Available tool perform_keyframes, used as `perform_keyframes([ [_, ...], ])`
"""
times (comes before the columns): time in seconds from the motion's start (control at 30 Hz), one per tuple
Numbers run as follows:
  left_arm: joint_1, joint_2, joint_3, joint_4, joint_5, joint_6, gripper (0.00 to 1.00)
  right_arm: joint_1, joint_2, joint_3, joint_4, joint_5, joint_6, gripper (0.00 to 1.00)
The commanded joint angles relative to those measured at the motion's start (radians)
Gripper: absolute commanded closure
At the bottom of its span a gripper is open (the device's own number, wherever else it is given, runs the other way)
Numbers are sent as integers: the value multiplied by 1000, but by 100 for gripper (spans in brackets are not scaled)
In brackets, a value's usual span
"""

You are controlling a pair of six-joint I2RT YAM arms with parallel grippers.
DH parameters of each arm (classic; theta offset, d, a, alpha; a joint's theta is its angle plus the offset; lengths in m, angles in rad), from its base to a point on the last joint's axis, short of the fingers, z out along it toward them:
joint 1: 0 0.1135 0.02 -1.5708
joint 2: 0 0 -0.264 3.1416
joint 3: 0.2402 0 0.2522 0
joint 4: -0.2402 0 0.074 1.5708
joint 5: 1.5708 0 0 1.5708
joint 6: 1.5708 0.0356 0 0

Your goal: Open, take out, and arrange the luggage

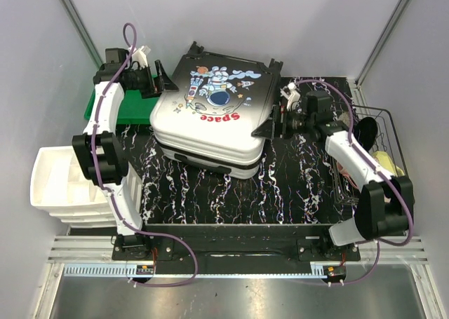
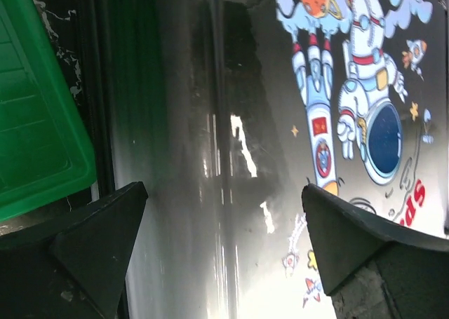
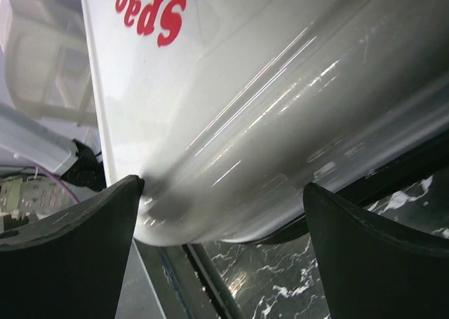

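Note:
The luggage (image 1: 214, 116) lies flat and closed on the dark marbled table (image 1: 295, 186), astronaut and "Space" print facing up. My left gripper (image 1: 163, 82) is at about the middle of its left side, open. In the left wrist view the jaws (image 2: 224, 193) hang wide over the glossy grey shell (image 2: 231, 158), holding nothing. My right gripper (image 1: 270, 117) is against the luggage's right side, also open. In the right wrist view its jaws (image 3: 223, 193) straddle the rounded white edge (image 3: 266, 144), and the left fingertip (image 3: 133, 193) is touching or almost touching the shell.
A green plastic bin (image 1: 116, 107) sits left of the luggage, its corner (image 2: 42, 123) close to my left fingers. A white drawer unit (image 1: 59, 182) stands at the near left. A black wire basket (image 1: 379, 147) with items is at the right edge.

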Motion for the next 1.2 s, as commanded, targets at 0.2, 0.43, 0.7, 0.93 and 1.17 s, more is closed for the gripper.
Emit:
perform_keyframes([
  [0.2, -81, 46, -12, 60, 89, 29, 1, -80, -178, -4, -232, 7, -274, 5],
  [0.43, -40, 43, 28, 62, 66, 67, 1, -261, -111, 90, -296, 199, -634, 24],
  [0.7, 3, -37, 52, 37, 113, 162, 1, -304, 46, 82, -5, 93, -753, 50],
  [0.93, 1, -101, 5, 25, 130, 196, 1, -304, 179, 99, 143, -43, -766, 60],
  [1.17, -6, -155, -55, 23, 130, 214, 1, -286, 274, 77, 263, -119, -788, 57],
])
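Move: The zipper pulls on the suitcase's right side lie some 17 cm ahead of the right hand, about 6 cm to its right and 8 cm lower. The far right wheel stands about 8 cm beyond them and slightly lower; the suitcase's middle is about 12 cm ahead and 20 cm left of the hand, and the wire basket roughly 38 cm right, level with it. From the left hand the pulls are about 40 cm right, level with it and 9 cm lower. The right fingers come free of the suitcase's near right corner, drawing back a few centimetres, then swing right and forward around that corner and down, about 15 cm each way right and forward, towards the zipper pulls; the wrist rolls some 35 degrees as the fingers close to under half open. The left hand, open over the left edge, dips slightly and hovers, then rises about 5 cm and draws back. ##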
